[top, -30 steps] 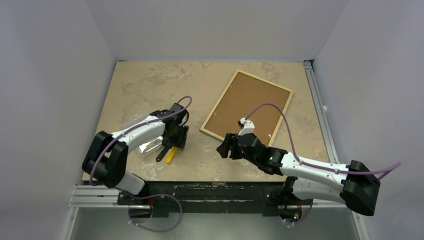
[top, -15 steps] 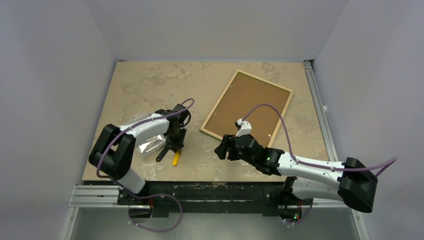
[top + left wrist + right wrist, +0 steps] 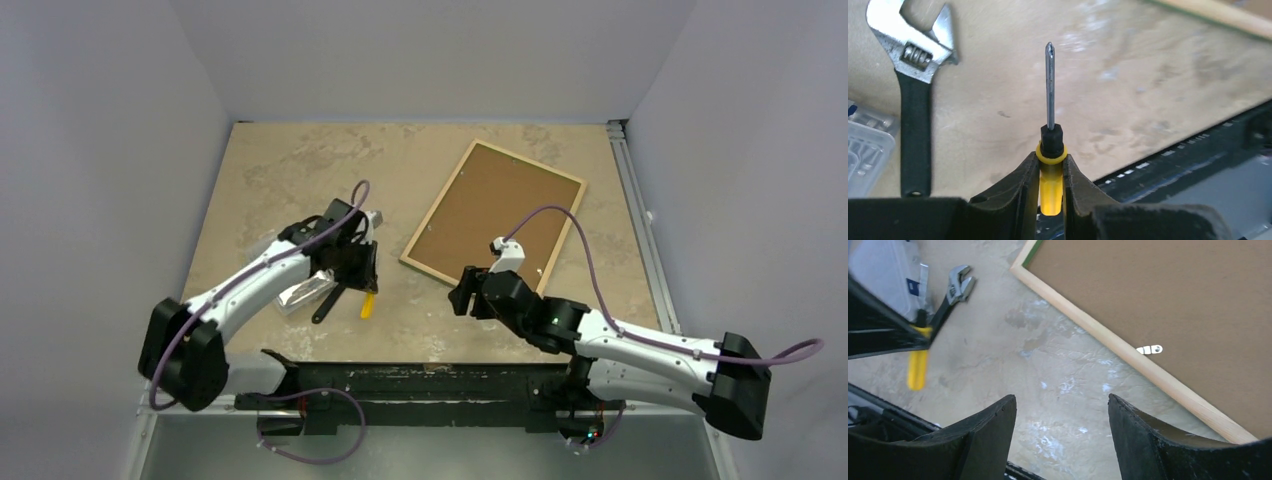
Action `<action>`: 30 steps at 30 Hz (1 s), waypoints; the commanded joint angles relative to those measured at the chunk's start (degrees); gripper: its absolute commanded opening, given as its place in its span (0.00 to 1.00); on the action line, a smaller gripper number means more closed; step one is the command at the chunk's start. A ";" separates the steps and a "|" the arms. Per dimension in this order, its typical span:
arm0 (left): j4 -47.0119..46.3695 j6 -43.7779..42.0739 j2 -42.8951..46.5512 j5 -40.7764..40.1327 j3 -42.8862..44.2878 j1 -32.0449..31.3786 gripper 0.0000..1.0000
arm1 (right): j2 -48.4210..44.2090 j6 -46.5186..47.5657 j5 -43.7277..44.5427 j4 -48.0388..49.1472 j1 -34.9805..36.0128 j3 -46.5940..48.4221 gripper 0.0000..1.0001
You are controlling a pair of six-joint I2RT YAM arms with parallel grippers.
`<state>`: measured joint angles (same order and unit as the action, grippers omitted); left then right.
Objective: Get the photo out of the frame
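The frame (image 3: 438,200) lies face down at the table's back right, pale wood edges up, with a brown backing board (image 3: 495,210) filling it. The photo is hidden under the board. In the right wrist view the wood edge (image 3: 1128,357) runs diagonally, with a small metal clip (image 3: 1149,349) on the board (image 3: 1158,295). My right gripper (image 3: 1062,407) stands open over bare table just short of that edge, holding nothing. My left gripper (image 3: 1051,165) is shut on a yellow-handled screwdriver (image 3: 1050,90), shaft pointing away from the fingers.
A black-handled adjustable wrench (image 3: 328,303) lies beside the left gripper (image 3: 358,275), also seen in the left wrist view (image 3: 915,100). A clear plastic box (image 3: 300,290) sits to its left. The table's dark front rail (image 3: 420,375) runs close in front of both grippers.
The left gripper has shut on the screwdriver and carried it a little right and toward the back. The right gripper has shifted slightly right, toward the frame.
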<state>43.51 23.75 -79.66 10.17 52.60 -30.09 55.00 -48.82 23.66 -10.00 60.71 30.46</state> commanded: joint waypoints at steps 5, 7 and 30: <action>-21.80 16.41 16.86 20.89 -1.31 -0.23 0.00 | -4.61 -3.24 10.54 -9.00 0.20 0.90 0.68; -38.33 27.01 16.48 25.14 -6.39 -0.33 0.00 | -6.81 -2.99 8.82 -5.28 0.20 -0.85 0.70; -89.78 66.24 -5.77 35.60 -15.15 0.95 0.00 | -2.47 -0.38 -4.83 51.77 0.20 -13.27 0.71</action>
<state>-33.56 82.26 -85.60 43.59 39.66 -30.24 50.63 -52.03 19.97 29.50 60.73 14.55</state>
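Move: The left hand already grips the yellow screwdriver just above the table; the open right gripper it is taken to hovers about 22 cm to its right, level ahead, some 5 cm higher. The wrench lies about 8 cm left and 2 cm back, the frame's middle about 31 cm right and 14 cm ahead, both 6 cm below. From the right hand, the screwdriver is about 22 cm left, 1 cm back, 5 cm lower. Left hand carries its screwdriver some 15 cm right and up, rolling 65 degrees, towards the rising right gripper. ##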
